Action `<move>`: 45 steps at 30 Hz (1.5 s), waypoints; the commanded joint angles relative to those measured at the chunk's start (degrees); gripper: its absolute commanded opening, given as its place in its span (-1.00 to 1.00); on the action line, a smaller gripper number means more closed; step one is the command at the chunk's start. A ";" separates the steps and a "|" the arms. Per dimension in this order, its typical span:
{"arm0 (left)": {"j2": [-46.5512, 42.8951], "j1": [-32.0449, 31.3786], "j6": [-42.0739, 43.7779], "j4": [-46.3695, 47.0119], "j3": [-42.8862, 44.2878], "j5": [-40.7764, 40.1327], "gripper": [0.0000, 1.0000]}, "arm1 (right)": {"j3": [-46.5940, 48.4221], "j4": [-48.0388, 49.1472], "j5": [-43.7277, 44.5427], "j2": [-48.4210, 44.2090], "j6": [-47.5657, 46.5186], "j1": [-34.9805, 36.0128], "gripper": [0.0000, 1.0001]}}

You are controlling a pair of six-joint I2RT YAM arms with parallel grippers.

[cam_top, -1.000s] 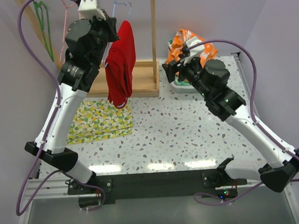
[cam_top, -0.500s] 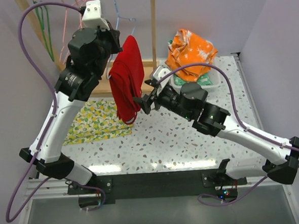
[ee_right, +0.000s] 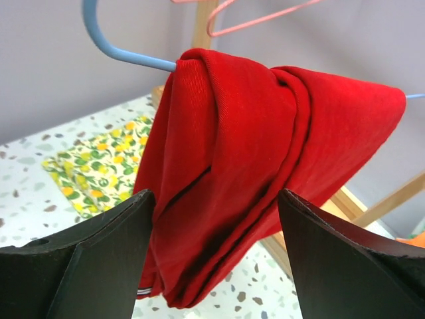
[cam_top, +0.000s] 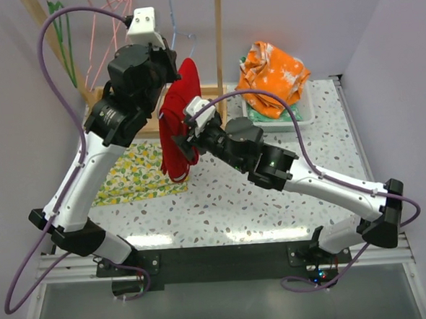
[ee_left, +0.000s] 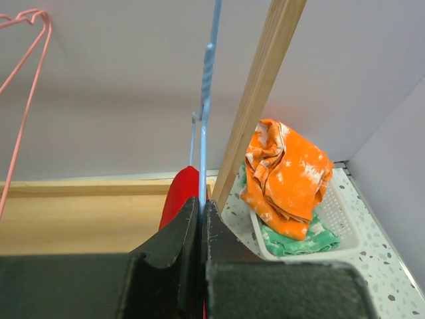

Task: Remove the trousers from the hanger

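Observation:
Red trousers (cam_top: 174, 133) hang folded over a blue hanger (ee_left: 204, 100), in front of the wooden rack. My left gripper (ee_left: 201, 206) is shut on the hanger's stem just above the cloth. My right gripper (ee_right: 216, 196) is open, one finger on each side of the hanging red trousers (ee_right: 246, 153), not pressing them. The hanger's curved blue end (ee_right: 119, 50) sticks out at the left of the cloth. Orange trousers (cam_top: 273, 73) lie on top of green trousers (ee_left: 299, 242) in the white basket (cam_top: 306, 116) at the back right.
A wooden rack post (cam_top: 220, 50) rises just behind the red trousers, with its base board (cam_top: 211, 112) on the table. Pink hangers (cam_top: 117, 6) and a green one (cam_top: 62, 38) hang at the back left. A lemon-print cloth (cam_top: 134, 175) lies flat under the left arm.
My right arm has swung left from the basket to the red trousers, its jaws now either side of them. The left arm has brought the hanger slightly right and nearer.

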 commanded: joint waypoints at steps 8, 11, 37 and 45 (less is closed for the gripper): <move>-5.41 -0.52 0.96 8.95 -0.06 -2.79 -1.00 | 3.82 5.18 9.20 2.90 -3.14 -0.54 0.48; -6.03 -0.52 1.49 8.69 -0.06 -3.23 -1.00 | 3.99 5.53 9.65 2.72 -3.84 -1.15 0.34; -9.90 -0.52 0.53 5.96 -1.64 -4.02 -1.00 | 7.51 9.40 -8.46 11.77 3.54 -7.39 -1.00; -9.64 -0.52 0.97 5.09 -3.66 -5.77 -1.00 | 4.61 13.44 -4.95 7.04 2.74 -7.30 -1.00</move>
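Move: The red trousers, hung over the blue hanger, have their middle about 9 cm ahead of the open right hand, 3 cm to its left and a touch lower. The rack's wooden post stands some 22 cm ahead and 9 cm right of that hand; the lemon cloth lies about 9 cm ahead, 20 cm left and far below. From the left hand, which grips the hanger wire, the trousers are about 13 cm down, 1 cm ahead and 3 cm right. The red trousers, hanging under the hanger bar, are what the right hand reaches into: it goes forward about 7 cm, also some 3 cm left and 3 cm down, swinging roughly 10 degrees clockwise and back on the way. Its fingers narrow, then shut late and pinch the cloth just below the bar, while the left hand keeps the hanger and draws it some 3 cm left and as much back. ##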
